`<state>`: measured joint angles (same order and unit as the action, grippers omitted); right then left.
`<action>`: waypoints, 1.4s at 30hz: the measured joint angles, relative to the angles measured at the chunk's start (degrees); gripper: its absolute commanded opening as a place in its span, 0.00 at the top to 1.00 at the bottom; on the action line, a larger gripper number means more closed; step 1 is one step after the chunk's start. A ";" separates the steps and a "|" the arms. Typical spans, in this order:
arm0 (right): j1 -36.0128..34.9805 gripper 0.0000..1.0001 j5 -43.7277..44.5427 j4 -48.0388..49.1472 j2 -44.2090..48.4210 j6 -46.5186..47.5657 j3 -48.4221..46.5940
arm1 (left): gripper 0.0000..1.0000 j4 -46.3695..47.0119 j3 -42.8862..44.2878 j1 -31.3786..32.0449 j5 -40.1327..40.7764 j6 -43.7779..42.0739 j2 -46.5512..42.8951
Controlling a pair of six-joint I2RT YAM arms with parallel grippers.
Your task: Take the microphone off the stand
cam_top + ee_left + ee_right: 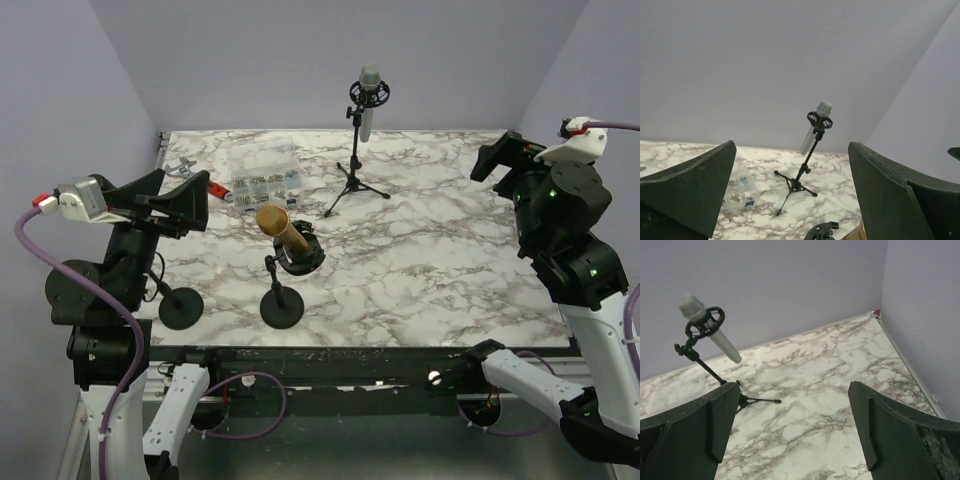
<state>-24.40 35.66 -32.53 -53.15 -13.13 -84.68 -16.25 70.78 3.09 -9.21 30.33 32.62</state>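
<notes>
A silver microphone (368, 100) sits tilted in a black shock mount on a tripod stand (353, 185) at the back middle of the marble table. It also shows in the left wrist view (816, 130) and the right wrist view (707, 327). A gold microphone (283, 232) lies tilted in a shock mount on a round-base stand (282, 306) near the front. Its edge shows in the left wrist view (860, 234). My left gripper (185, 188) is open and empty, raised at the left and well short of both microphones. My right gripper (495, 158) is open and empty, raised at the right.
A clear plastic box (265, 178) of small parts stands at the back left, with a red-handled tool (215, 193) beside it. A second round black base (181, 308) stands at the front left by the left arm. Lilac walls close the back and sides.
</notes>
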 measured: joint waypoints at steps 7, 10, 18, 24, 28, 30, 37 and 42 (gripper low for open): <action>-0.02 0.00 -5.64 -0.59 0.50 -0.31 4.94 | 0.01 0.44 -3.54 0.00 -7.56 -1.40 1.46; -0.02 0.00 -12.57 0.02 1.16 -0.13 7.15 | 0.01 2.78 -8.48 0.02 -11.43 -2.89 0.74; -0.02 0.00 -32.92 2.78 0.87 -1.88 12.81 | 0.02 9.66 -19.61 0.02 -16.17 -5.33 -1.73; -0.57 0.00 -52.17 8.98 -2.36 -2.51 17.88 | 0.01 12.76 -23.08 0.02 -16.59 -7.10 -3.13; -4.20 0.00 -58.97 13.11 -2.51 -2.93 20.04 | 0.02 12.79 -23.58 0.42 -16.57 -8.52 -4.15; -7.23 0.00 -59.98 15.21 -3.41 -2.84 19.28 | 0.01 12.87 -23.58 0.68 -16.59 -9.07 -4.50; -23.04 0.00 -51.49 16.85 -10.49 -1.55 16.00 | 0.01 13.27 -23.76 0.79 -16.57 -9.42 -4.59; -35.74 0.00 -36.33 18.51 -15.15 0.66 15.85 | 0.01 13.49 -24.22 0.79 -16.57 -9.46 -4.57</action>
<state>-60.14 -0.67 -14.02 -68.29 -12.47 -68.84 -2.76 46.57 3.88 -25.78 20.86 28.05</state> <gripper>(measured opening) 0.998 0.980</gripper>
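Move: Some 38 cm to the right hand's left, about 4 cm back and 14 cm lower, the gold microphone leans in the mount of its short stand. The silver microphone on the tripod is about 25 cm ahead of that hand, 20 cm left and 8 cm lower; the clear parts box lies on the table roughly 28 cm beyond the gold microphone and 4 cm to its left. From the left hand the gold microphone is about 5 cm ahead, 17 cm right and 17 cm lower. Sweeping about 33 cm to its left, the right hand closes in on the gold microphone and its mount, sinking some 14 cm and drawing back about 9 while turning roughly 70 degrees counter-clockwise to point at them, fingers wide open. The open left hand sinks about 12 cm, easing right and a little forward towards the same microphone with a slight clockwise turn, then holds there. ##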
